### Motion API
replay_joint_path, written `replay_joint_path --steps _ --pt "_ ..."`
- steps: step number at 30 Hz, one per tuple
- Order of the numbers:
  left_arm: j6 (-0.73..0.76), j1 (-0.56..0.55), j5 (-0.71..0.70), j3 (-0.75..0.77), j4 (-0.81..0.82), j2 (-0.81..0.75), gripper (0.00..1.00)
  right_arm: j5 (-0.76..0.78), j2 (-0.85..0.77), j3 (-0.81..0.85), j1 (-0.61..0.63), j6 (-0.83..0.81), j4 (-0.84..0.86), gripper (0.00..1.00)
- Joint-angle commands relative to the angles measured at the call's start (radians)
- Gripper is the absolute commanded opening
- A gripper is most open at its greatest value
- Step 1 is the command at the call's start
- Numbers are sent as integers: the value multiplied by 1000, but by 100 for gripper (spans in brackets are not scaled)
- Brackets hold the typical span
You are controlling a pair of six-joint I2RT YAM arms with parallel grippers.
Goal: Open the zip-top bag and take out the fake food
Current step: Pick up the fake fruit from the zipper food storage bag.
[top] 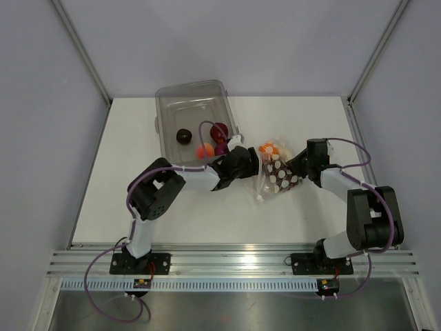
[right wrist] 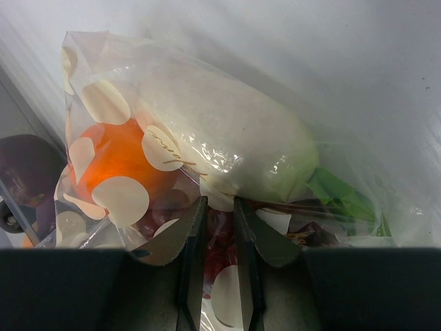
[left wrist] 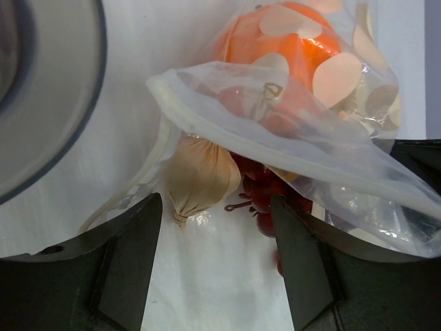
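The zip-top bag, clear with white dots, lies right of the table's middle between both grippers. My right gripper is shut on its right end. In the right wrist view the jaws pinch dotted plastic, with a white piece, an orange piece and green leaves inside. My left gripper stands open at the bag's mouth. A beige piece and dark red grapes lie just ahead of its fingertips, touching neither finger. An orange piece sits deeper in the bag.
A rigid clear bin stands behind the left gripper, holding a dark piece, a dark red one, an orange one and a purple one. Metal frame posts rise at the table's back corners.
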Motion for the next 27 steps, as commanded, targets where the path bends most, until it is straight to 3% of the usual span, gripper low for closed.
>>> replay_joint_path --steps 1,14,22,27 --pt "-14 6 -105 19 -56 26 68 26 3 9 8 -5 -32 29" --pt "8 0 -180 164 -202 124 68 23 -5 6 11 1 -30 29" --pt "29 -1 -169 184 -180 138 46 31 -21 1 11 0 -37 29" --pt "52 -15 -194 169 -166 107 41 32 -25 0 11 0 -38 29"
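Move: The beige garlic in the bag's open mouth lies about 3 cm ahead of the left gripper, 1 cm to its right and 3 cm lower. The red grapes are level with that gripper, some 5 cm right; the orange is about 6 cm ahead and 6 cm right, both a little lower. The plastic bin's middle is roughly 15 cm ahead and 21 cm left. From the right gripper, the garlic is about 11 cm left and 2 cm ahead. Sink the left gripper about 2 cm and reach nearly as far forward into the bag's mouth towards the beige garlic, rolling the wrist some 10 degrees so its left side rises. Once almost down, halt the reach and begin closing the fingers around the garlic's near, tapered end. Keep the right gripper still on the bag's far right part, its opening unchanged. ##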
